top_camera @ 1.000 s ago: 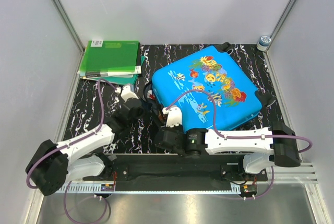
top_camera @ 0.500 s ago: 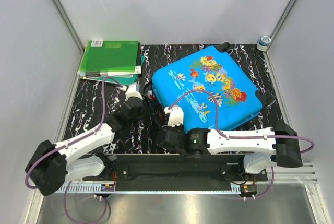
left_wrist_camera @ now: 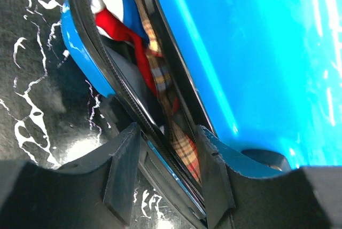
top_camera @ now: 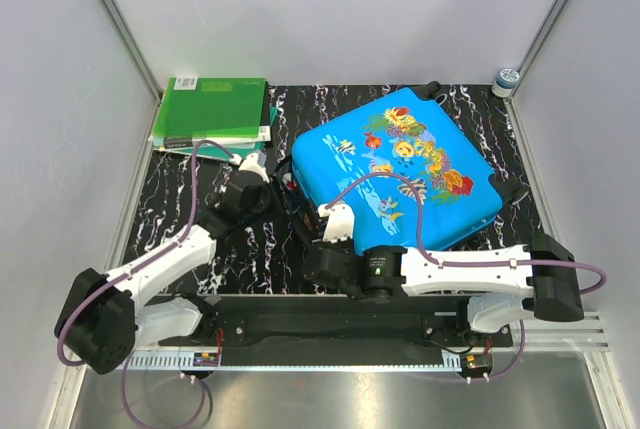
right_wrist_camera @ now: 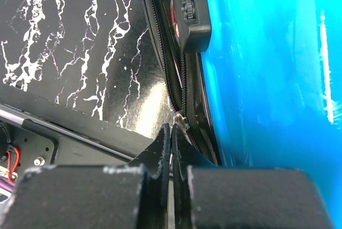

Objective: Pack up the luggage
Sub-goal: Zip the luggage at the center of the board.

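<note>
The blue fish-print luggage (top_camera: 400,174) lies flat on the black marbled table, its lid down but with a gap along the left side. In the left wrist view, red, white and plaid cloth (left_wrist_camera: 156,74) shows inside that gap. My left gripper (top_camera: 268,171) (left_wrist_camera: 168,173) is open at the luggage's left corner. Its fingers straddle the lower shell's zipper edge (left_wrist_camera: 133,114) without pinching it. My right gripper (top_camera: 326,233) (right_wrist_camera: 172,133) is at the front-left edge, shut on the metal zipper pull (right_wrist_camera: 182,120).
A stack of green folders (top_camera: 210,114) lies at the back left corner of the table. A small jar (top_camera: 507,79) stands at the back right behind the luggage. Grey walls close in on three sides.
My left gripper has opened and moved up and right, onto the luggage's left corner. The right gripper stays shut at the front-left edge, barely shifted.
</note>
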Controlling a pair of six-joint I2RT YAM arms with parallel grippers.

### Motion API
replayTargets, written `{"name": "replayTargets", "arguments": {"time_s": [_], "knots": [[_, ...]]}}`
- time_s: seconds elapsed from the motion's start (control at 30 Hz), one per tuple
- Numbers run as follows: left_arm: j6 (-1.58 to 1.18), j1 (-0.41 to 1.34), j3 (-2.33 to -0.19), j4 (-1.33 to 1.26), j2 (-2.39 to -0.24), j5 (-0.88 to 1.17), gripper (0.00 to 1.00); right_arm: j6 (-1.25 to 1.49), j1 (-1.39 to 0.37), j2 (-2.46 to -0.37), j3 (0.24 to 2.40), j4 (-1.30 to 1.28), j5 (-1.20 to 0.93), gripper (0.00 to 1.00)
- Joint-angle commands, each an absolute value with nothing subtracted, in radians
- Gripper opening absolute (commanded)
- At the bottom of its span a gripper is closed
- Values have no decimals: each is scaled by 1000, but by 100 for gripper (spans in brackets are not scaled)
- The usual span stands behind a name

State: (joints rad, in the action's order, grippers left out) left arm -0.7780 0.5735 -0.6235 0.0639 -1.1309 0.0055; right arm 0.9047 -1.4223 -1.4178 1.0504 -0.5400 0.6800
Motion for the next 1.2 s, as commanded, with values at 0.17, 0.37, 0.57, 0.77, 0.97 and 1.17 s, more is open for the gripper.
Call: {"name": "replayTargets", "arguments": {"time_s": [0.17, 0.37, 0.57, 0.77, 0.97, 1.17], "knots": [[-683, 477, -750, 52, -1178, 29, 49, 914, -1402, -1376, 1051, -361, 653, 0], [-635, 456, -810, 92, -1242, -23, 49, 907, -1402, -1379, 1052, -351, 649, 0], [-600, 437, -845, 121, -1290, -78, 50, 910, -1401, -1384, 1052, -345, 640, 0], [-584, 419, -853, 118, -1338, -94, 47, 914, -1401, -1401, 1060, -341, 630, 0], [-571, 416, -854, 112, -1356, -65, 6, 914, -1402, -1408, 1068, -337, 635, 0], [-578, 416, -824, 91, -1345, -23, 0, 930, -1396, -1437, 1080, -339, 629, 0]]}}
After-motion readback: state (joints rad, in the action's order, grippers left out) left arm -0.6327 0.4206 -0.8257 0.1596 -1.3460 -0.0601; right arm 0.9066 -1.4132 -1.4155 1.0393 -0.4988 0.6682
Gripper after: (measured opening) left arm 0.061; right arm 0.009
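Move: The left hand's open fingers straddle the luggage's lower zip edge. The stretch of edge they will shut on, by the far-left corner, lies about 7 cm ahead, 4 cm left and 1 cm lower. The zip pull sits some 11 cm back and 7 cm right of the left hand, the lid's middle 3 cm ahead and 21 cm right, the green folder 15 cm ahead and 16 cm left. From the right hand, that far stretch is roughly 18 cm ahead, 11 cm left. Pinching the zip edge anew near the far-left corner, the left fingers shut only after the hand has travelled open along the edge, about 7 cm forward and 4 cm left, rising slightly and then sinking, and rolling some 10 degrees left side up. The right hand stays at the near end with its fingers still shut on the zip pull, barely moving. ##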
